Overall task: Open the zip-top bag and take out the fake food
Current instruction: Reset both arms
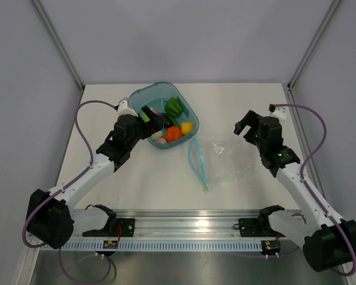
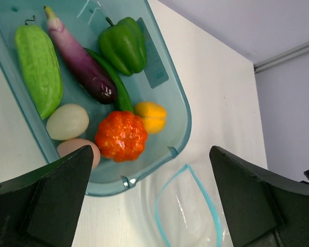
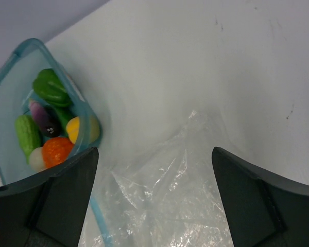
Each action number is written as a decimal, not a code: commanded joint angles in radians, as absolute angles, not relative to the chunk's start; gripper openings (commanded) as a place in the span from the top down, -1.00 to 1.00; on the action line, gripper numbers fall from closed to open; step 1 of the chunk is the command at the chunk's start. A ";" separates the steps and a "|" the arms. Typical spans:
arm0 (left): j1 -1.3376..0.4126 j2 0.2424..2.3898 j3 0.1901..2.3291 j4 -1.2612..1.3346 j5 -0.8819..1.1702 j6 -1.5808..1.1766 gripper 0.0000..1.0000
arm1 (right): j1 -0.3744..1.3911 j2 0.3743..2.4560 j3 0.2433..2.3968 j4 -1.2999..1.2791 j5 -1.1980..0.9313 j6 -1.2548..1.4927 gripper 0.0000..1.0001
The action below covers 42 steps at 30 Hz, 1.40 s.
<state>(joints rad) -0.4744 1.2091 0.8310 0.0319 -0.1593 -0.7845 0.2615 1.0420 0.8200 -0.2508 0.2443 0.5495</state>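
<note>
The zip-top bag (image 1: 225,160) lies flat and crinkled on the table, its teal zip strip (image 1: 197,161) gaping in a loop; I see nothing inside it. The fake food sits in a teal tub (image 1: 143,95): green pepper (image 2: 123,45), cucumber (image 2: 39,69), eggplant (image 2: 82,67), orange piece (image 2: 121,136), lemon (image 2: 151,116), whitish piece (image 2: 67,121). My left gripper (image 1: 157,120) hovers open over the tub's near corner, holding nothing. To the bag's right, my right gripper (image 1: 244,122) is open above the bag (image 3: 175,200), apart from it.
The tub's rim (image 2: 181,110) stands a short way from the bag's mouth (image 2: 188,211). Grey walls close in the table at the back and both sides. A metal rail (image 1: 184,228) with the arm bases runs along the near edge.
</note>
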 commanded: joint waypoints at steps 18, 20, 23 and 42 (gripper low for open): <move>-0.492 0.258 0.361 -0.069 -0.149 -0.655 -0.98 | 0.259 0.522 0.580 -0.031 0.265 0.494 -0.99; -0.491 0.169 0.348 -0.098 -0.163 -0.614 -0.98 | 0.259 0.494 0.568 -0.023 0.287 0.499 -0.99; -0.492 0.103 0.344 -0.165 -0.207 -0.604 -0.98 | 0.259 0.460 0.529 -0.012 0.320 0.505 -0.99; -0.491 0.146 0.357 -0.207 -0.267 -0.617 -0.98 | 0.259 0.476 0.525 -0.080 0.551 0.607 -0.99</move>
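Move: Both hands are empty and clear of everything. From the left hand, the bin of fake food has its middle about 12 cm ahead, 2 cm to the right and 13 cm below, with the red pumpkin in it some 3 cm ahead and 6 cm right. From the right hand, the emptied zip-top bag lies roughly 6 cm back, 6 cm left and 16 cm below; the bin is about 14 cm ahead and 31 cm left. Both wide-open hands head for their rest poses, touching nothing. The left draws back from the bin towards its base by about 14 cm and drifts left, first rising a little, then sinking again while its fingers tilt up. The right backs up and away from the bag, tipping its fingers up some 25 degrees, then swings right and turns clockwise as it settles slightly. ##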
